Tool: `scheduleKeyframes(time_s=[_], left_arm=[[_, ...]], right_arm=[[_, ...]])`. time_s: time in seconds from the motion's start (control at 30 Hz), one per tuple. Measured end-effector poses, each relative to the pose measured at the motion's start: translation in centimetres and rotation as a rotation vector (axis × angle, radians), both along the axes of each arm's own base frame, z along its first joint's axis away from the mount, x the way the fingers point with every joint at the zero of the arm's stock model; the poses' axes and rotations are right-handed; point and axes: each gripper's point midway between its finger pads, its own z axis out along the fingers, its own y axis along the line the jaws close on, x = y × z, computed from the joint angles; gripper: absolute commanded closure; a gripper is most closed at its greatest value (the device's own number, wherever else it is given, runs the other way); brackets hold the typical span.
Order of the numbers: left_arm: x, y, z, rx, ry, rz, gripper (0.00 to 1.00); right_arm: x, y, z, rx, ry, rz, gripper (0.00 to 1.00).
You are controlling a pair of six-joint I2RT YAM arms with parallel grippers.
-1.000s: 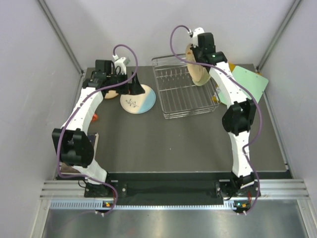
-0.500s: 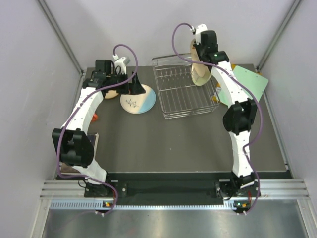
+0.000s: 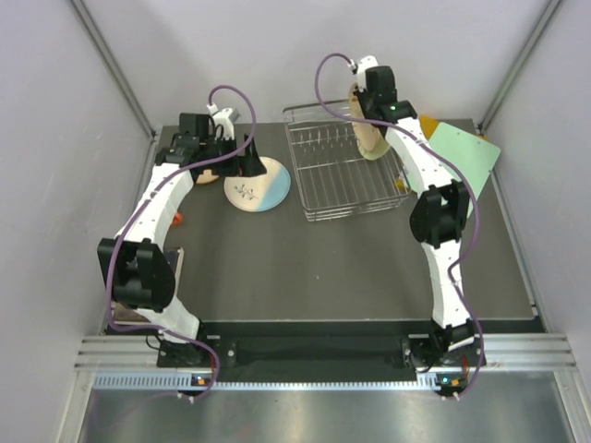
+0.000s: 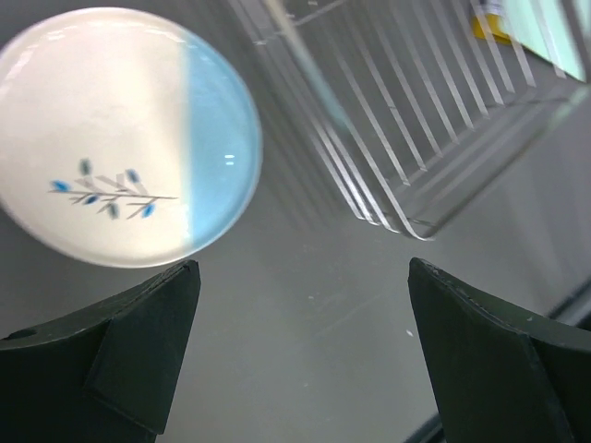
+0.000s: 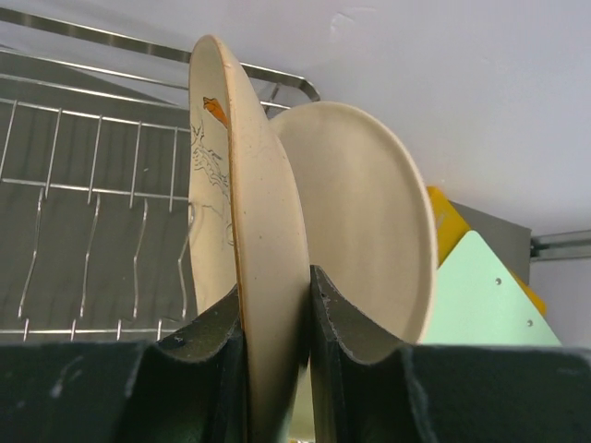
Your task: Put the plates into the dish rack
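Observation:
My right gripper (image 3: pixel 371 100) (image 5: pixel 274 288) is shut on the rim of a tan plate (image 5: pixel 261 203) with a floral sprig, holding it on edge above the right end of the dish rack (image 3: pixel 325 177) (image 5: pixel 92 185). A second tan plate (image 5: pixel 369 231) stands just behind it. A white-and-light-blue plate (image 3: pixel 259 187) (image 4: pixel 111 129) lies flat on the table left of the rack. My left gripper (image 3: pixel 250 164) (image 4: pixel 303 273) hangs open over the bare table beside that plate, holding nothing. The edge of another tan plate (image 3: pixel 207 173) shows under the left arm.
A green board (image 3: pixel 467 148) (image 5: pixel 480 300) and an orange board (image 3: pixel 429 123) (image 5: pixel 443 217) lie right of the rack. A small red thing (image 3: pixel 176 219) sits by the left arm. Grey walls close in the table at the back and both sides.
My right gripper has shifted slightly left and down with the tan plate, which now stands more edge-on over the rack. The left arm has not moved.

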Motion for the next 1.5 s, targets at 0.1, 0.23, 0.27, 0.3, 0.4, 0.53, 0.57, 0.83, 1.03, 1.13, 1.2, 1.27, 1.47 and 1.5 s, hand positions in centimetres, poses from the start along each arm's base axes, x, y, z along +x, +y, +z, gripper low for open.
scheduleKeyframes(time_s=[0.1,0.23,0.27,0.3,0.4,0.53,0.57,0.83,1.03,1.13,1.2,1.27,1.47,1.5], left_arm=[[0.8,1.5,-0.6,0.07,-0.01,0.074,0.01],[1.3,2.5,-1.0,0.119,-0.017,0.116,0.01],[1.3,2.6,-1.1,0.123,-0.016,0.12,0.01],[1.2,2.7,-1.2,0.124,-0.013,0.121,0.01],[0.9,2.7,-2.1,0.128,0.009,0.118,0.01],[0.4,2.7,-3.0,0.131,0.036,0.115,0.01],[0.4,2.7,-3.0,0.131,0.037,0.114,0.01],[0.2,2.7,-3.2,0.132,0.042,0.114,0.01],[0.0,2.6,-3.7,0.13,0.054,0.11,0.01],[0.0,2.6,-3.6,0.128,0.054,0.107,0.01],[0.0,2.7,-3.7,0.133,0.053,0.111,0.01],[0.2,3.2,-3.8,0.154,0.048,0.131,0.01],[0.4,4.6,-5.0,0.216,0.057,0.189,0.04],[0.6,4.6,-5.6,0.221,0.067,0.187,0.06]], right_arm=[[0.4,0.6,-1.3,0.001,0.011,0.007,1.0],[0.9,1.3,-2.8,-0.005,0.018,0.008,1.0],[1.0,1.4,-3.2,-0.005,0.02,0.009,1.0],[1.2,1.4,-3.7,-0.005,0.023,0.009,1.0],[1.7,1.8,-4.9,-0.008,0.026,0.01,1.0],[2.0,1.8,-4.9,-0.009,0.015,0.006,1.0],[2.1,1.8,-4.9,-0.01,0.012,0.007,1.0],[2.7,0.8,-4.0,-0.066,-0.033,-0.023,0.55],[3.7,-1.4,-2.5,-0.103,-0.099,-0.081,0.52],[4.0,-1.7,-2.1,-0.116,-0.115,-0.083,0.5],[4.0,-1.8,-1.9,-0.127,-0.121,-0.084,0.48],[4.0,-2.0,-1.6,-0.138,-0.126,-0.086,0.46],[1.6,-2.1,0.8,-0.13,-0.122,-0.058,0.4],[0.8,-2.0,1.5,-0.12,-0.123,-0.044,0.38]])
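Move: The rack slot for the bird plate, which the right hand still holds by its rim, lies nearly straight below that hand: about 1 cm ahead, 1 cm to the left, its seated middle 13 cm down. The green plate already stands there, some 4 cm right of the hand, 1 cm ahead, at that same depth. From the left hand, the blue-and-white plate lies about 9 cm ahead, level sideways, 20 cm below; the flower plate is roughly 8 cm farther out and 16 cm left of it. Still pinching the bird plate by its rim, the right hand lowers it about 5 cm into the rack, easing slightly forward and left, then opens and lets go. The freed hand swings some 4 cm right while rising off the plate, its fingers tipping up a little, and draws back at the end. The open left hand sinks and shifts left, about 5 cm each, towards the blue-and-white plate, touching nothing. ##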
